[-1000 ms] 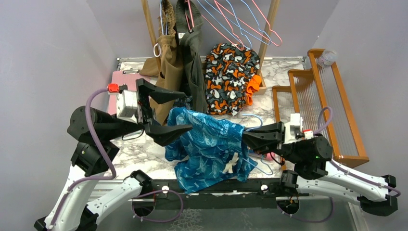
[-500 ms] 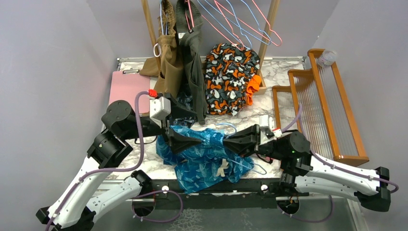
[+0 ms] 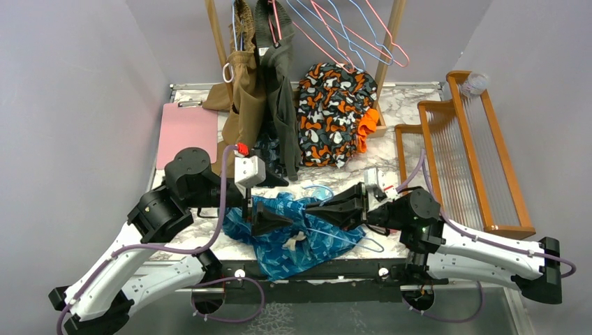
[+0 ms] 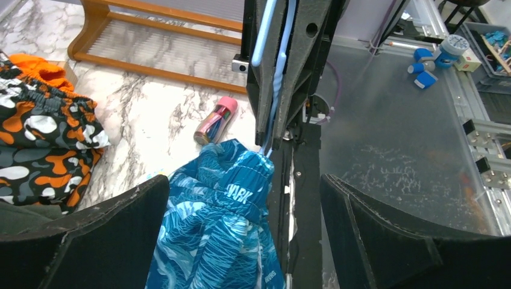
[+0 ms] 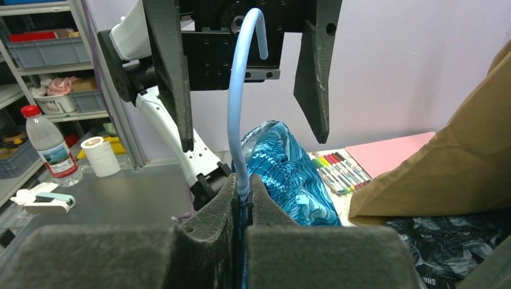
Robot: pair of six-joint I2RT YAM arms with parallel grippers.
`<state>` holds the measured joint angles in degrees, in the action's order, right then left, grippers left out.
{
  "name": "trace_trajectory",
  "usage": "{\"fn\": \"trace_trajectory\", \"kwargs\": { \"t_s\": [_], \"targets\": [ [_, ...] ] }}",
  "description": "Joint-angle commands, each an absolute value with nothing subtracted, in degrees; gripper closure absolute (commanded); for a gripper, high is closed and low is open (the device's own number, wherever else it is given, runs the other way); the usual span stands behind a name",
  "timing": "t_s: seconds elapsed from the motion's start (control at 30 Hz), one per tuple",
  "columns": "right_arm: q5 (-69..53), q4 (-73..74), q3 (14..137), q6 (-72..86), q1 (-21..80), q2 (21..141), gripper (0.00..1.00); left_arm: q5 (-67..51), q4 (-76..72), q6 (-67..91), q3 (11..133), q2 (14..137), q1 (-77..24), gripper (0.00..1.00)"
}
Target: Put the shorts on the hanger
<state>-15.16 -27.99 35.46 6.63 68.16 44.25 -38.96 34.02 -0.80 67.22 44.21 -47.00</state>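
The teal-blue shorts (image 3: 300, 234) hang bunched above the marble table near its front edge, on the light-blue hanger (image 3: 349, 239). My right gripper (image 3: 312, 209) is shut on the hanger's wire (image 5: 237, 120), whose hook curves up above the fingers. My left gripper (image 3: 278, 202) faces it from the left, open wide. In the left wrist view the shorts (image 4: 217, 229) sit between the two black fingers (image 4: 78, 241), nearer the left one, and touch neither. The right gripper (image 4: 271, 135) shows straight ahead there, pinching the wire. The left gripper (image 5: 256, 143) stands open beyond the shorts (image 5: 289, 174) in the right wrist view.
Tan (image 3: 244, 98) and olive garments hang at the back, and an orange-patterned one lies under pink hangers (image 3: 380, 38). A wooden rack (image 3: 454, 160) stands right, a pink board (image 3: 185, 129) left. A pink bottle (image 4: 214, 120) lies by the right arm.
Both arms have closed in toward the middle. The left gripper dropped and moved right over the shorts; the right gripper brought the hanger left, and the shorts sank lower.
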Motion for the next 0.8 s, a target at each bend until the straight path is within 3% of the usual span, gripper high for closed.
{"fn": "trace_trajectory", "kwargs": {
  "t_s": [0.0,0.4,0.63,0.77],
  "targets": [
    [-16.5,-36.3,34.4,9.1,68.2,45.3,0.99,-36.3,35.5,-2.4,70.0,44.1,-47.4,0.04],
    [-12.9,-40.0,30.8,11.0,68.2,41.3,0.99,-30.5,40.6,-2.0,72.5,41.4,-47.4,0.07],
    [-12.7,-39.4,29.7,11.7,68.2,39.6,0.99,-28.9,40.7,-1.8,71.4,41.5,-47.4,0.22],
    [-12.5,-38.6,29.7,11.7,68.2,38.9,0.99,-29.3,40.6,-2.1,71.9,42.4,-47.3,0.37]
  ]
}}
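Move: The raised waist of the blue shorts lies about 8 cm below the open left gripper, some 3 cm to its right and 1 cm back. The right fingertips, pinching the hanger, are about 5 cm to the left gripper's right and 1 cm back; the hanger's hook is 7 cm right, 1 cm back, 3 cm higher. The olive trousers hang roughly 18 cm ahead, 1 cm right. From the right hand the waist is level fore-and-aft, 2 cm left, 6 cm below. Draw the left gripper some 2.5 cm left, away from the right fingertips, lifting it a little and then easing slightly down, still above the shorts' waist; turn it just under 10 degrees counter-clockwise and narrow its wide-open fingers by about a third. Keep the right pinch on the hanger, dip briefly, then come slightly right with its fingertips tilting up. ##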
